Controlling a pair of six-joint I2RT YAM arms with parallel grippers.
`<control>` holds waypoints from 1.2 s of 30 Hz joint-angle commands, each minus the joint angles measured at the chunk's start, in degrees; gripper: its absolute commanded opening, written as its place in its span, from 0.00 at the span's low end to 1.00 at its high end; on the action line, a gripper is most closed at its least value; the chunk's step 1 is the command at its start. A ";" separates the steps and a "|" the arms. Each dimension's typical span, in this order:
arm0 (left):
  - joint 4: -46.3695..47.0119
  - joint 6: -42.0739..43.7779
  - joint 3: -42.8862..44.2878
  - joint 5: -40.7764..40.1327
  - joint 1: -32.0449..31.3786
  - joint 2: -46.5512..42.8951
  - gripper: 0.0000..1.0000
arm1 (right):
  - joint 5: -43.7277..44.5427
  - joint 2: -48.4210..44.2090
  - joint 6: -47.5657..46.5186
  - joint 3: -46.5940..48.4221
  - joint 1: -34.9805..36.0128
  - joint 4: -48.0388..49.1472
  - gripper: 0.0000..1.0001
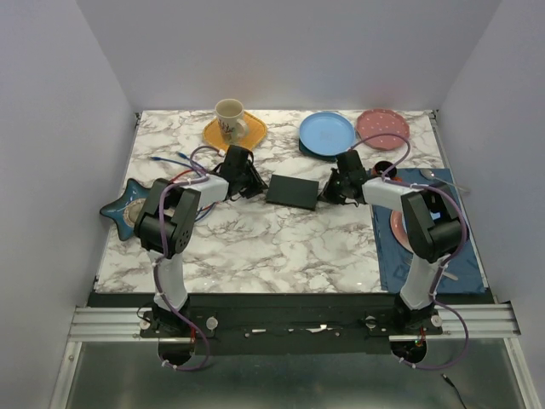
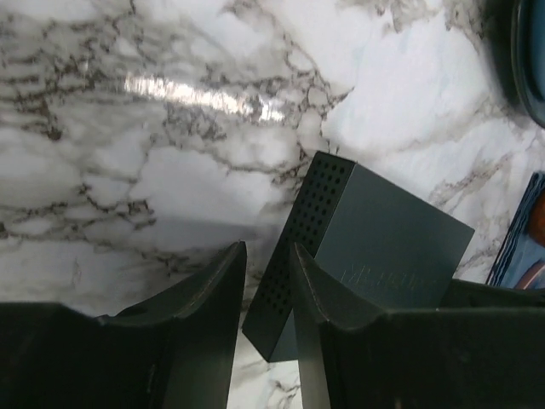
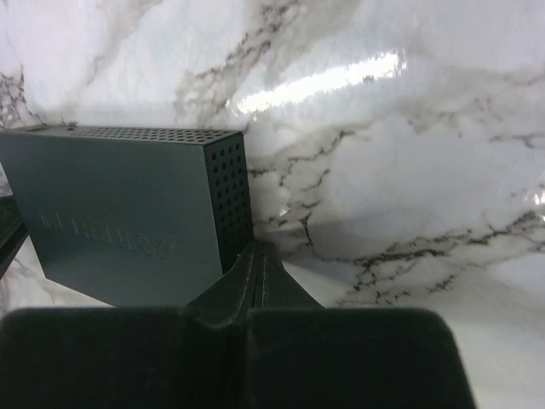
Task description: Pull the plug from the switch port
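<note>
The flat matte-black box (image 1: 292, 191) lies mid-table between both arms. Its perforated short sides show in the left wrist view (image 2: 383, 239) and the right wrist view (image 3: 119, 213). The switch port and the plug are out of view. My left gripper (image 1: 253, 184) is at the box's left end. It stands open (image 2: 267, 247), straddling the near corner, with marble showing between its left finger and the box. My right gripper (image 1: 328, 192) is shut and empty (image 3: 258, 243), its tips against the foot of the box's right perforated side.
A thin blue cable (image 1: 170, 159) lies loose by the left arm, apart from the box. At the back are a mug (image 1: 230, 118) on an orange plate (image 1: 255, 134), a blue plate (image 1: 326, 134) and a pink plate (image 1: 382, 128). A star-shaped dish (image 1: 123, 211) is left, a blue mat (image 1: 426, 247) right.
</note>
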 commanded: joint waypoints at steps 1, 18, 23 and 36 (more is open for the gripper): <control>-2.63 0.01 -7.66 3.95 -3.99 -4.19 0.43 | -2.86 -1.90 0.04 -5.06 4.03 1.14 0.01; -9.89 1.40 -20.87 -6.06 -5.66 -26.08 0.39 | 0.83 -15.34 1.63 -20.62 7.64 5.72 0.01; -17.82 6.51 -15.42 -19.83 -5.58 -35.31 0.56 | 13.91 -29.13 -4.78 -21.94 7.64 -0.77 0.16; -20.65 5.46 -16.03 -28.85 -5.22 -44.73 0.99 | 18.07 -57.79 -18.76 -25.78 9.66 4.29 1.00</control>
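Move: Between the two hands lies the black switch box, its middle about 10 cm to the right and 1 cm back of the left hand, and some 10 cm to the left and 2 cm ahead of the right hand, at about their height. From the left hand, the yellow tray is roughly 23 cm ahead and 11 cm left, the cable pile about 26 cm left and 4 cm back. The blue plate stands some 26 cm ahead of the right hand and 2 cm to its right. Keeping the box between their fingertips at its two short sides, both hands drag it back along the table, the left about 12 cm, the right about 10. Then both let go and rise, the left some 15 cm and off to the left, the right 19 cm and off to the right, opening wide as the fingers tip up towards forward, the right hand's most. ##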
